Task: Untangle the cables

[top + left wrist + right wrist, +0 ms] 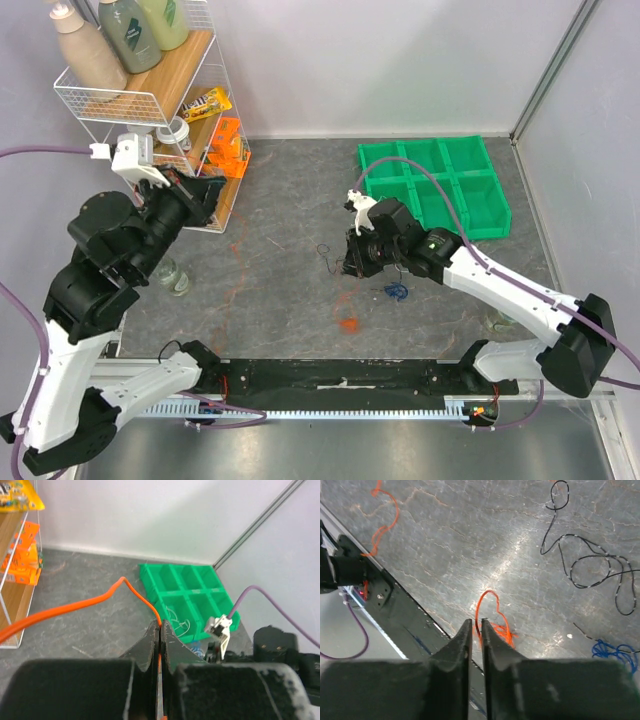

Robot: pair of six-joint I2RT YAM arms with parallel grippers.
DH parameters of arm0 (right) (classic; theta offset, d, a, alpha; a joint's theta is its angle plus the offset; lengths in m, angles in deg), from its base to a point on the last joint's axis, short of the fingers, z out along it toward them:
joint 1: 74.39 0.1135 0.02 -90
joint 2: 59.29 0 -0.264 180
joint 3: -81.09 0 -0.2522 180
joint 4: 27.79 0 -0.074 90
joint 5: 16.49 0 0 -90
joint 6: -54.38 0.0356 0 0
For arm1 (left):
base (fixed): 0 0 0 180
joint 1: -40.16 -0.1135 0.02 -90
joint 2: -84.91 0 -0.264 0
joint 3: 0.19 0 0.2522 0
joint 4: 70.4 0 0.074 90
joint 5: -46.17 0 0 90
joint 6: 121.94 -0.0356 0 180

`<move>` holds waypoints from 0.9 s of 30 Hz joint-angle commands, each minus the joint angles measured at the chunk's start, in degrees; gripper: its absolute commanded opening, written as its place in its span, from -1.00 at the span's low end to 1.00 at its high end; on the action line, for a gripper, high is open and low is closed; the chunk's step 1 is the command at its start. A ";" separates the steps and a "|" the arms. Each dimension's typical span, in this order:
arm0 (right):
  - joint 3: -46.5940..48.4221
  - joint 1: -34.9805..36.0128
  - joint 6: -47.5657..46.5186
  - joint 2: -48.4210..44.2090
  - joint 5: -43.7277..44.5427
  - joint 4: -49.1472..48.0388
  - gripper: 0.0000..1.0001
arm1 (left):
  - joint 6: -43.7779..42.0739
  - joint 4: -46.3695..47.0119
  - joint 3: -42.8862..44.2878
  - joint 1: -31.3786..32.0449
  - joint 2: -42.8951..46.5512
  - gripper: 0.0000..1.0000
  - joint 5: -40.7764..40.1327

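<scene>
My left gripper (210, 192) (160, 625) is raised near the shelf and shut on the orange cable (90, 602), which arcs from its tips out to the left. The rest of that cable trails across the left of the table, away from a small orange bunch (348, 325) (502, 632). One loop rises from the bunch into the tips of my right gripper (352, 262) (476, 622), which is shut on it with only a slim gap. A loopy black cable (592, 572) (325, 255) and a blue bunch (612, 652) (397, 292) lie nearby. A white cable (175, 617) sits in the green bin (150, 572).
A green compartment bin (480, 215) stands at the back right. A wire shelf (130, 95) with bottles and orange packets (228, 150) stands at the back left, with a glass jar (172, 275) near it. A black rail (340, 375) runs along the front edge.
</scene>
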 commanded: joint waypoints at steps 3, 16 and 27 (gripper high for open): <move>5.30 0.34 -8.25 1.05 1.52 4.53 0.13 | -3.58 2.23 9.01 0.09 -4.22 -0.97 0.14; 15.96 1.39 -7.92 14.41 -2.59 -3.37 0.54 | 13.27 -16.46 -3.44 0.09 -1.94 -0.97 -13.02; 17.36 6.49 -6.07 27.15 -9.54 -15.49 0.55 | 41.67 -35.22 -25.50 -0.26 -2.39 -0.97 -14.90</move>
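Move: The loose orange strand trailing under the left hand is roughly 5 cm to that hand's left and 43 cm below it; the glass bottle stands about 20 cm to its left at table level. From the right hand, that strand lies some 23 cm left and 16 cm down. The small orange tangle is about 7 cm back and 17 down, the black cable 6 ahead and 3 right, the blue coil 12 right and 2 back. The right fingers open wide and let go of the orange cable end they still hold, while that hand eases about 4 cm forward and then swings left and slightly down, some 9 cm across towards the left hand's strand. The left hand, its fingers kept shut on its part of the orange cable, rises a few centimetres, then drops fast to some 24 cm below its start, drifting left and a little back as it tips down from level by about 40 degrees and turns counter-clockwise. ##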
